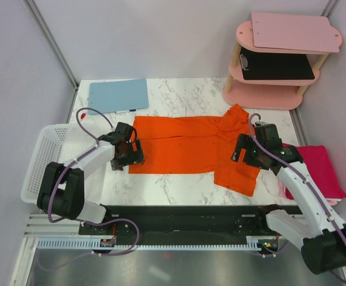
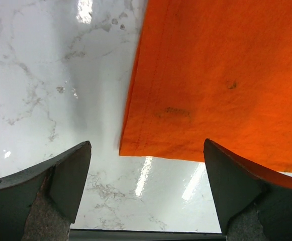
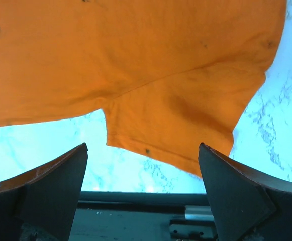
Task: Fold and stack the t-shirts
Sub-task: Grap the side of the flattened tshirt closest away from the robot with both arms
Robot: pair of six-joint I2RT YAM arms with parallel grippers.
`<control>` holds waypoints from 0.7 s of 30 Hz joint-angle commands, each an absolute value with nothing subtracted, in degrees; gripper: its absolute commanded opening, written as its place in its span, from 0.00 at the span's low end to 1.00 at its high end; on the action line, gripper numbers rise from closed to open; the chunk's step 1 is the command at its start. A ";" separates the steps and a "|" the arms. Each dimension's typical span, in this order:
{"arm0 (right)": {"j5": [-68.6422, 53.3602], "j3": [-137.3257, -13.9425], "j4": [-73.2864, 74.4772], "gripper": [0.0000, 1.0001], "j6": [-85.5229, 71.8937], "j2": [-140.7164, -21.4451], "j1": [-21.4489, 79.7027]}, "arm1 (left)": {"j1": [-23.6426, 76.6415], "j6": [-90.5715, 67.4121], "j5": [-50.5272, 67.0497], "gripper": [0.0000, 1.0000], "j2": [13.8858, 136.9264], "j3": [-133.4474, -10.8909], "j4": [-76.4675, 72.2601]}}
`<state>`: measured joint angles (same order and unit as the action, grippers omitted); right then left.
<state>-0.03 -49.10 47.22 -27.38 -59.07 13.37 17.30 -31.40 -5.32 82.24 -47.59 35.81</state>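
Note:
The orange t-shirt (image 1: 184, 146) lies on the marble table with its far side folded over toward the middle, its hem to the left and a sleeve (image 1: 239, 174) reaching toward the near right. My left gripper (image 1: 128, 156) hovers at the shirt's near left corner. In the left wrist view that gripper (image 2: 147, 146) is open, nothing between its fingers, with the hem corner (image 2: 135, 143) just ahead. My right gripper (image 1: 244, 155) hangs over the shirt's right side. In the right wrist view this gripper (image 3: 143, 148) is open and empty above the sleeve (image 3: 176, 115). A folded magenta t-shirt (image 1: 318, 170) rests at the table's right edge.
A white basket (image 1: 41, 158) stands off the table's left side. A light-blue clipboard (image 1: 119, 95) lies at the back left. A pink shelf (image 1: 262, 92) at the back right carries a pale pink board (image 1: 295, 31) and a black clipboard (image 1: 277, 65).

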 commanded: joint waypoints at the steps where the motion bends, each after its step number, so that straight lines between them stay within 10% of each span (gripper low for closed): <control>1: -3.24 -47.30 52.91 0.98 -34.00 -52.75 12.92 | 17.14 -34.63 -1.32 0.99 84.02 -46.06 31.21; 21: -8.88 -34.79 49.92 0.97 -36.31 -50.17 13.80 | 17.14 -33.40 -0.44 0.99 90.44 -47.29 28.83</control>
<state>-9.87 -30.81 53.71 -40.34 -44.97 13.13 17.32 -32.53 -2.46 87.61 -47.79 34.17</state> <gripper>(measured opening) 0.971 0.991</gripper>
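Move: The shirt's near left corner lies under the open left hand, about 2 cm back and 2 cm to its left, some 2 cm below; the white basket's middle stands roughly 32 cm to that hand's left and 2 cm farther out. From the open right hand, the middle of the near sleeve hem is about 7 cm back, 4 cm left and 11 cm down, with the red folded pile some 30 cm to that hand's right, level fore and aft and 8 cm lower. The right hand draws back about 10 cm towards the robot and, after a small initial rise, sinks some 6 cm over the sleeve to its near hem by the table's front edge, its wrist turning some 20 degrees so the fingers point more steeply down and lean to the left, still wide open and clear of the cloth. The left hand sinks about 2 cm early on with a slight shift to the right, then stays low with its open fingers either side of the shirt's near left corner, the right finger on the shirt's side and the left one beyond its edge; whether a tip touches can't be seen. ##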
